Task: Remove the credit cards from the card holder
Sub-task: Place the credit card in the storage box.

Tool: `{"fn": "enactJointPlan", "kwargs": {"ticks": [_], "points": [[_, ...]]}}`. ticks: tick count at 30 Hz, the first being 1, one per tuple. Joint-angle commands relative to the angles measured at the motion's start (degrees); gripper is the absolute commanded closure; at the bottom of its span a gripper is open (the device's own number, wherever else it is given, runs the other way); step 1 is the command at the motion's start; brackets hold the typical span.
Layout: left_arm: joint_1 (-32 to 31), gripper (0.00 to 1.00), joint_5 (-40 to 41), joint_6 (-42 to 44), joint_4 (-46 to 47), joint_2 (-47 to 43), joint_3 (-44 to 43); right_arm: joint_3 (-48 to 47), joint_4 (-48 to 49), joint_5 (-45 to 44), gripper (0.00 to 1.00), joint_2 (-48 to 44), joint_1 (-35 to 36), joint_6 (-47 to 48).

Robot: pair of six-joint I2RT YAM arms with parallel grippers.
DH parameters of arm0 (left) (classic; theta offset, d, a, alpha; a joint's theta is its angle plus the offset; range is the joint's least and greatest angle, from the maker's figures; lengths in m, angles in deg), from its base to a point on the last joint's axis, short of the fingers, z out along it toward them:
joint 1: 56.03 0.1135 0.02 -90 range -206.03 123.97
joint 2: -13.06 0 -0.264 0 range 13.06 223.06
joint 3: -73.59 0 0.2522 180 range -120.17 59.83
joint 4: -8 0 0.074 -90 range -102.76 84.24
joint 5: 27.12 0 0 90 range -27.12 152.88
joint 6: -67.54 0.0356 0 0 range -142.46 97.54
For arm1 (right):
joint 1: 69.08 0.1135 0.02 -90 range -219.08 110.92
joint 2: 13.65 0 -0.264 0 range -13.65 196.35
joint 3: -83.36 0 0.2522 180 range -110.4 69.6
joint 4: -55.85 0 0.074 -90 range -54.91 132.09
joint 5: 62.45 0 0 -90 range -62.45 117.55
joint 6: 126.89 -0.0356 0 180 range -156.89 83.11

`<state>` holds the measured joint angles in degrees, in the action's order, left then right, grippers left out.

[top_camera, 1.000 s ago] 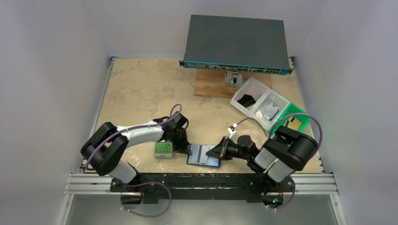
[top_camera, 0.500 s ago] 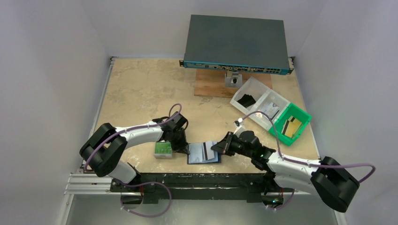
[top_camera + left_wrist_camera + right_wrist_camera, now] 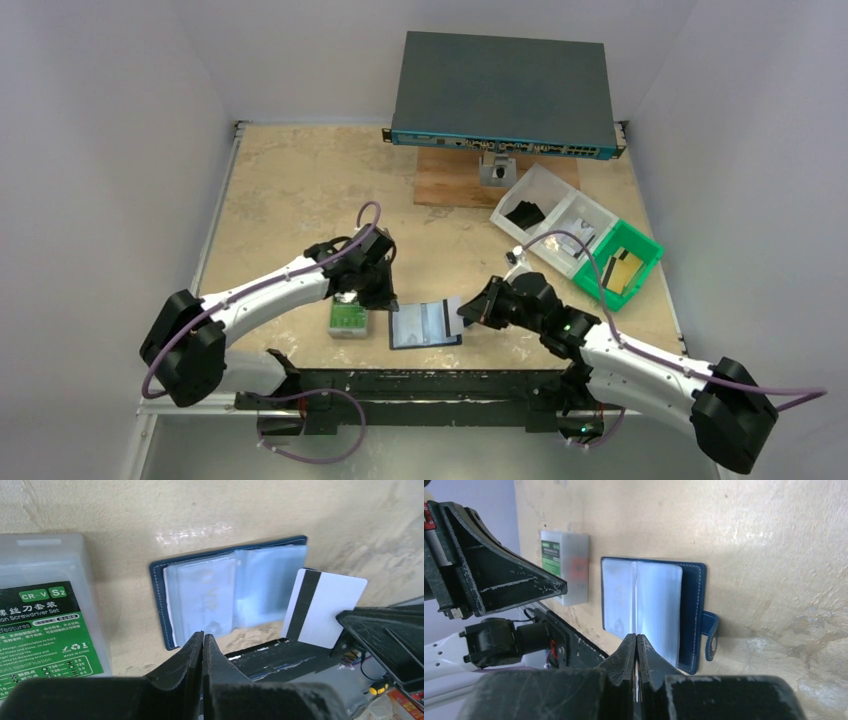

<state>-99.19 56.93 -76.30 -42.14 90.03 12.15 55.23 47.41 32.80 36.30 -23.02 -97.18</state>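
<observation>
The dark blue card holder (image 3: 408, 330) lies open near the table's front edge, its pale blue sleeves (image 3: 235, 587) facing up and its snap tab (image 3: 710, 632) to the right. My right gripper (image 3: 466, 312) is shut on a white credit card with a black stripe (image 3: 325, 607) and holds it just above the holder's right half. In the right wrist view the card shows only edge-on between the shut fingertips (image 3: 636, 637). My left gripper (image 3: 202, 637) is shut and empty, and hovers by the holder's left edge (image 3: 385, 300).
A grey case with a green label (image 3: 347, 318) sits just left of the holder. A green bin (image 3: 625, 262) holding tan cards and a clear compartment tray (image 3: 550, 215) stand back right. A network switch (image 3: 505, 90) on a wooden block (image 3: 455, 182) fills the rear.
My right gripper has drawn the striped card rightward out of the sleeves. The left gripper has lifted off the holder's left edge and moved back. The holder has shifted slightly left.
</observation>
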Motion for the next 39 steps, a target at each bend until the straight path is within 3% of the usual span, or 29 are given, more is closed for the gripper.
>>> {"fn": "enactJointPlan", "kwargs": {"ticks": [1,10,15,19,25,31,39], "points": [[-0.2,0.93,-2.2,3.2,-0.8,-4.1,-3.0,-5.9,-7.3,-4.0,1.0,-2.6,-0.1,1.6],[-0.2,0.43,-7.5,7.3,1.3,-10.1,-5.3,-17.2,-26.2,-19.1,1.0,-4.0,-0.1,2.4],[-0.1,0.26,-8.4,9.3,0.3,-12.0,-6.6,-21.6,-32.2,-25.1,1.0,-2.3,-1.4,2.5],[0.0,0.21,-9.2,10.4,-0.1,-13.2,-6.8,-25.6,-36.4,-28.6,1.0,-1.1,-6.8,5.6],[0.1,0.2,-10.6,12.1,-0.6,-13.4,-6.9,-29.0,-36.8,-27.8,1.0,1.9,-21.8,13.3],[0.5,0.19,-11.4,12.8,-1.1,-13.6,-7.1,-31.1,-32.1,-22.9,1.0,5.5,-37.1,18.8],[0.5,0.19,-11.4,13.2,-2.8,-15.6,-6.5,-31.9,-24.1,-17.2,1.0,13.7,-50.3,20.9]]}}
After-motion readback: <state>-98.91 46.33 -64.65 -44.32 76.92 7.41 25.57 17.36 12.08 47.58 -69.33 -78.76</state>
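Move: The middle white compartment of the storage box lies about 22 cm ahead of the right hand, 27 cm to its right and 7 cm lower. The green compartment sits some 8 cm nearer and 11 cm farther right than it, the black-card compartment 6 cm farther out and 10 cm left of it. The card holder is about 8 cm left of the right hand. The middle compartment is roughly 21 cm ahead and 42 cm right of the left hand. The white card with the black stripe, still pinched in the shut right fingers, is lifted about 6 cm, then carried some 26 cm right and 15 cm forward to the storage box's middle compartment while the hand swings clockwise by roughly 50 degrees. The empty left hand rises about 9 cm off from the card holder, spreading its fingers wide. ##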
